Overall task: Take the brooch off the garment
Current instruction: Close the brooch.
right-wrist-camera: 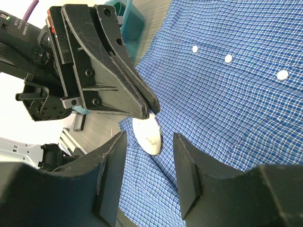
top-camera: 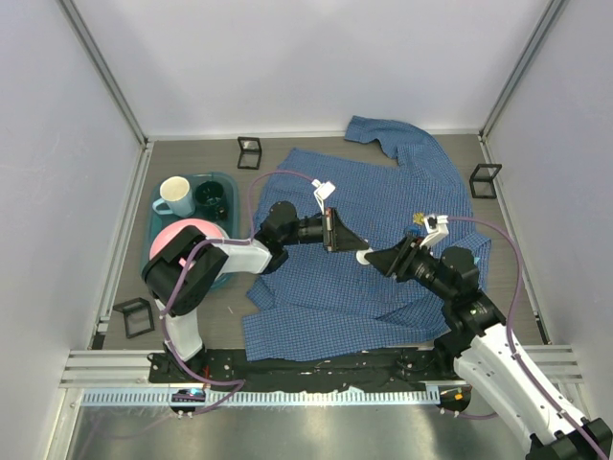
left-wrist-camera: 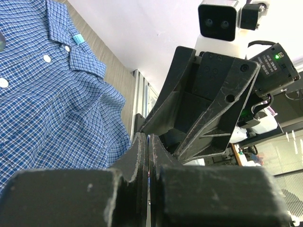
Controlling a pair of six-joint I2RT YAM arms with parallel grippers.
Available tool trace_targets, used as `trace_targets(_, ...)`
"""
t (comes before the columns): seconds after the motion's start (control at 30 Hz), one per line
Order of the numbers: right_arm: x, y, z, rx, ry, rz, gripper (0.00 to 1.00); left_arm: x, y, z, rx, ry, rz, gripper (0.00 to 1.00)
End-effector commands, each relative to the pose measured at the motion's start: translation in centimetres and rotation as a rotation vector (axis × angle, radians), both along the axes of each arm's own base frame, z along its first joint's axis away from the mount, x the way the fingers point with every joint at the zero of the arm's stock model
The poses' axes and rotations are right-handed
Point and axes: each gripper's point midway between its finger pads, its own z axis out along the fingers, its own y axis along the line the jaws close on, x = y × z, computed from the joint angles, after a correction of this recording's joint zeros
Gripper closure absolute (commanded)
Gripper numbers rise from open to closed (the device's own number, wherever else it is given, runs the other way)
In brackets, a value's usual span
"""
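Note:
The garment (top-camera: 383,192), a blue checked shirt with white buttons, lies spread across the table. A round white brooch (right-wrist-camera: 147,136) is held in the air over it by my left gripper, also seen from above (top-camera: 364,256). My left gripper (top-camera: 352,245) is shut; its tips (right-wrist-camera: 150,106) pinch the brooch's upper edge. My right gripper (right-wrist-camera: 149,142) is open, one finger on each side of the brooch, apart from it. From above, the right gripper (top-camera: 375,259) faces the left one tip to tip.
A teal tray (top-camera: 230,182) at the left holds a white mug (top-camera: 174,196), a dark green cup (top-camera: 211,199) and a pink bowl (top-camera: 187,235). Black wire frames stand at the back (top-camera: 249,151), the right (top-camera: 486,179) and the front left (top-camera: 138,316).

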Motion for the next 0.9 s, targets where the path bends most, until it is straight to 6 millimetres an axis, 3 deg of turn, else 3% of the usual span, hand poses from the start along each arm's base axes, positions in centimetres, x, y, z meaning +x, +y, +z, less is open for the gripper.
trace_targets(0.0, -0.5, 0.4, 0.4, 0.006, -0.027, 0.034, 0.51, 0.4, 0.0, 1.9, -0.060, -0.041, 0.008, 1.00)
trace_targets(0.17, -0.6, 0.9, 0.8, 0.051, -0.041, 0.055, 0.59, 0.5, 0.1, 2.1, -0.075, -0.028, 0.014, 1.00)
trace_targets(0.3, -0.5, 1.1, 1.0, 0.071, -0.046, 0.062, 0.73, 0.7, 0.2, 2.0, -0.087, -0.017, 0.019, 1.00)
trace_targets(0.57, -0.2, 0.8, 1.8, 0.094, -0.067, 0.030, 0.79, 1.0, 0.3, 1.6, -0.081, -0.008, 0.027, 1.00)
trace_targets(0.67, -0.3, 0.7, 2.2, 0.103, -0.077, 0.025, 0.85, 1.0, 0.2, 1.7, -0.082, -0.007, 0.025, 1.00)
trace_targets(0.77, -0.1, 0.6, 2.8, 0.105, -0.088, 0.014, 0.98, 1.1, 0.2, 1.5, -0.076, -0.007, 0.030, 1.00)
trace_targets(0.87, 0.4, 0.2, 3.0, 0.079, -0.101, -0.014, 0.99, 1.1, 0.2, 1.4, -0.068, -0.007, 0.033, 1.00)
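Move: The brooch hangs from the left fingertips, its middle roughly 2 cm back from the left hand point and 1 cm below. From the right hand it is about 1 cm ahead, 1 cm to the left and level, between the half-open fingertips. Both hands are well above the garment, where a yellow flower sits some 8 cm ahead of the right hand, 14 cm to its right and 15 cm below, and a blue flower about 3 cm nearer the base than the yellow one. The right fingers close from half open onto the lower edge of the brooch and pinch it, while the left fingers keep hold of its other edge. Before the pinch the right hand dips about 1 cm, easing slightly back and to the left, then comes up again by as much; the left hand rises a good 1 cm. ##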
